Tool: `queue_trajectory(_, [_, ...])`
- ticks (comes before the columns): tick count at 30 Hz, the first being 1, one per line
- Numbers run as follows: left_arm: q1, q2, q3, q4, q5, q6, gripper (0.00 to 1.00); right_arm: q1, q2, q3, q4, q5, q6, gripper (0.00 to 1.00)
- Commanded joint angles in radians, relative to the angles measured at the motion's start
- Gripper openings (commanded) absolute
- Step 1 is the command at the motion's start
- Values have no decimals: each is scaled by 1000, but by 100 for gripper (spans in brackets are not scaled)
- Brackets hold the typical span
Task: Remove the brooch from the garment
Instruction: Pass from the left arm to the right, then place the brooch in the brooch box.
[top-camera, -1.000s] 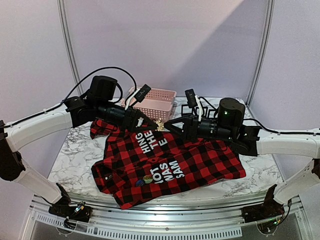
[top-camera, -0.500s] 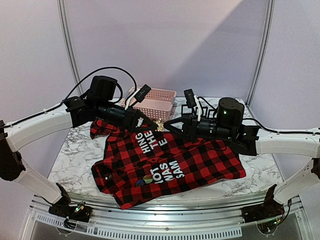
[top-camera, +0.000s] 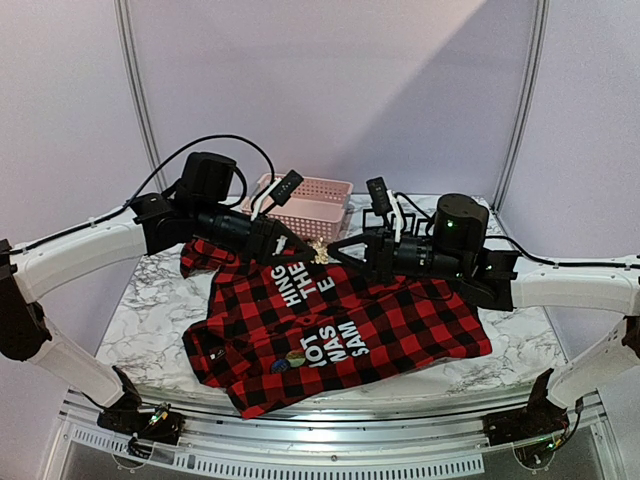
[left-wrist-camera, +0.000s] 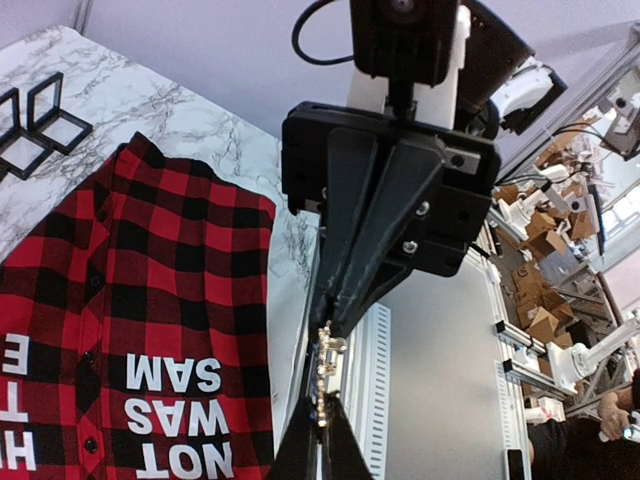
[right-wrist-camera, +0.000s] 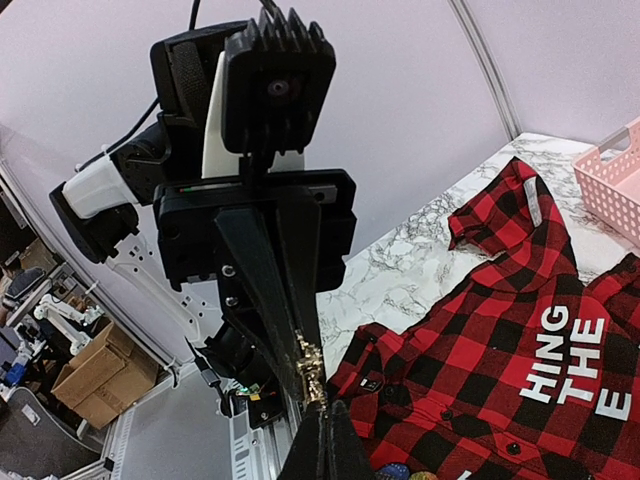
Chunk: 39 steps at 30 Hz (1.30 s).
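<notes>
The garment (top-camera: 400, 320), a red-and-black plaid shirt with white lettering, lies spread on the marble table (top-camera: 150, 310). It also shows in the left wrist view (left-wrist-camera: 150, 280) and the right wrist view (right-wrist-camera: 520, 330). A small gold beaded brooch (top-camera: 319, 251) hangs in the air above the shirt's far edge, apart from the cloth. My left gripper (top-camera: 304, 248) is shut on one end of the brooch (left-wrist-camera: 325, 375). My right gripper (top-camera: 335, 252) is shut on the other end of the brooch (right-wrist-camera: 310, 372). The two grippers meet tip to tip.
A pink slatted basket (top-camera: 310, 200) stands at the back of the table behind the grippers. Black wire frames (left-wrist-camera: 30, 125) stand on the marble beside the shirt. Two small round badges (top-camera: 287, 361) sit on the shirt near its front edge.
My right gripper has closed its fingers on the brooch. Both arms have stayed almost in place.
</notes>
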Motion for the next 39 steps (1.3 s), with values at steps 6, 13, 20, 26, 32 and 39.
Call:
queue_trajectory(6, [4,10,28,-19,-33,13,38,-8,-5,10,-1,23,-9,0])
queue_trajectory(13, [27,-56,44,-84,-155,78,86,-9,-48,32,-143,155,-52,0])
queue_trajectory(20, [151,-199,12,-55,-347,72,99,-27,-72,149,-522,463,-140,0])
queue_trajectory(26, [323,-211,-90,-24,-420,-34,100,-123,-86,225,-782,602,-198,0])
queue_trajectory(32, [494,-202,-192,27,-371,-163,100,-234,-41,304,-913,701,-268,0])
queue_trajectory(39, [544,-298,-187,-8,-476,-107,99,-359,100,379,-968,759,-328,0])
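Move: The brooch is pinched between both hands' fingertips, right at both hand points. From the right hand, the middle black case stands about 31 cm ahead, 22 cm right and 28 cm below; the left case is some 8 cm to the left of it and the right case 7 cm to the right of it. The pink basket lies some 41 cm ahead and 8 cm left of the right hand, the garment spread almost straight below it. The left fingers open wide and let go of the brooch, while the right fingers stay shut on it. The right arm then carries it right and forward, some 25 cm in all and sinking slightly, towards the black cases, its fingers swinging from leftward to forward and down. The left hand withdraws about 25 cm left and forward, arching up then dipping, turning some 55 degrees counter-clockwise. ##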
